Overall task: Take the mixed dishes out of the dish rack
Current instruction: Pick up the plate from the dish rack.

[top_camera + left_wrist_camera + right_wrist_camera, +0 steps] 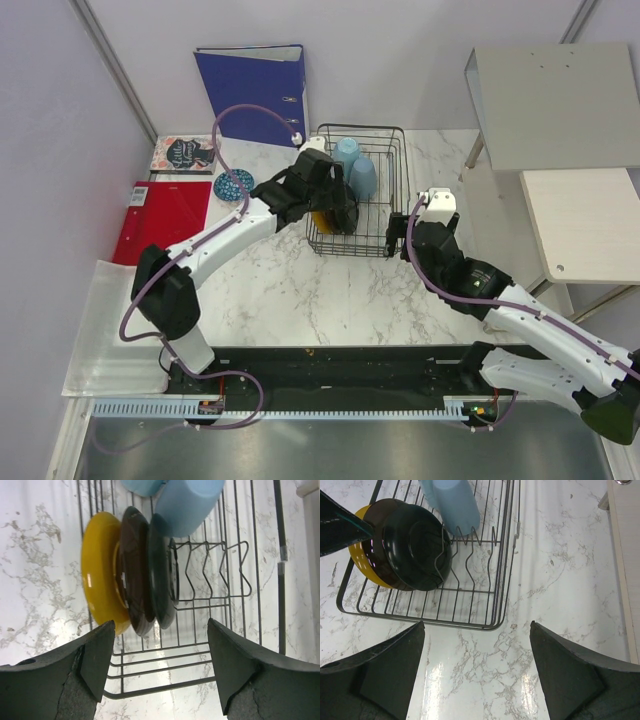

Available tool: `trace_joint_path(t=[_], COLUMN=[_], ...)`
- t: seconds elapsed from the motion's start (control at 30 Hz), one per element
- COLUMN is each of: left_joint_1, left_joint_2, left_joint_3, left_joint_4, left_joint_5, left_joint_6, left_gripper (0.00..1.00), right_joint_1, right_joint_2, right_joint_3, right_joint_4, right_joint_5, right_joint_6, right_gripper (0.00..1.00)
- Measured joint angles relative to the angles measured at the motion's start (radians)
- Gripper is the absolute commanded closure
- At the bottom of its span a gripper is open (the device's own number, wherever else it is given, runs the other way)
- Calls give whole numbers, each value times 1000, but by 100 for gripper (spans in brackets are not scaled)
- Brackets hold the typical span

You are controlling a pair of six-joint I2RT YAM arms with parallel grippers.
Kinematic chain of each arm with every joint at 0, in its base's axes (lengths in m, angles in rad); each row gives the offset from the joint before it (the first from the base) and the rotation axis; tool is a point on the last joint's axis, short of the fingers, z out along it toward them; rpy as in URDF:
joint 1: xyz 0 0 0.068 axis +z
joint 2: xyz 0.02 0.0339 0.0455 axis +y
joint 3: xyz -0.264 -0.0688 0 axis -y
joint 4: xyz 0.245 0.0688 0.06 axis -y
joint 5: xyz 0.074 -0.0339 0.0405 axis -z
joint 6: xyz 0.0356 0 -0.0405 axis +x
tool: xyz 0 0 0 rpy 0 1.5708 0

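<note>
The black wire dish rack [404, 180] stands at the back centre of the marble table. Two pale blue cups [346, 152] [363, 177] lie in its far part. Three plates stand on edge in it: a yellow plate [100, 580], a dark reddish one [135, 570] and a dark one [162, 570]. My left gripper [160, 630] hangs open over the rack's near left part, the plates just beyond its fingertips. My right gripper [476, 630] is open above bare table beside the rack's near right corner [495, 622]. A small blue patterned bowl [233, 184] sits on the table left of the rack.
A blue ring binder [252, 85] stands behind the rack at the left. A red folder [165, 215] and a book [183, 153] lie at the far left. Two pale side tables [555, 105] [585, 220] stand to the right. A translucent sheet [100, 330] lies at the near left.
</note>
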Motion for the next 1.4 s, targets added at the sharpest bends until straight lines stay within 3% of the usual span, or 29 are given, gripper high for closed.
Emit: trace_joint_path(t=[0.6, 0.9, 1.0, 1.13, 1.3, 1.4], left_joint_1=[-55, -57, -57, -53, -51, -51], left_joint_2=[171, 242, 253, 253, 253, 253], left_joint_3=[47, 51, 51, 42, 20, 19], left_joint_4=[31, 96, 106, 129, 144, 148], left_joint_5=[0, 8, 7, 6, 6, 3], left_joint_6=[-85, -142, -151, -158, -159, -158], left_gripper=[21, 28, 32, 48, 61, 83], right_joint_1=[0, 0, 0, 0, 0, 0], right_joint_2=[0, -18, -34, -42, -43, -42], right_joint_3=[-24, -30, -40, -49, -51, -52], right_joint_4=[0, 2, 1, 1, 1, 1], right_joint_5=[0, 4, 8, 11, 11, 11], right_joint_6=[2, -2, -2, -3, -3, -2], right_gripper=[6, 7, 7, 6, 6, 6])
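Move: Below and to the right of the left hand stands the dark plate it wants, the rightmost of three on edge in the rack: about 3 cm ahead, 6 cm right, 11 cm down. The brown plate is some 2 cm to the left of it, the yellow one about 5 cm to the left of it. The nearer blue cup lies about 9 cm ahead of the hand and 10 cm right. From the right hand the dark plate is roughly 10 cm ahead, 14 cm left, 12 cm below. Sinking about 9 cm and shifting some 5.5 cm to the right, the left hand brings its open fingers down over the near, upper rim of the dark plate, tipping slightly further down on the way. With the descent nearly done it stays there and draws the fingers well together, one in the gap beside the brown plate and the other on the free right side, to pinch the rim. ##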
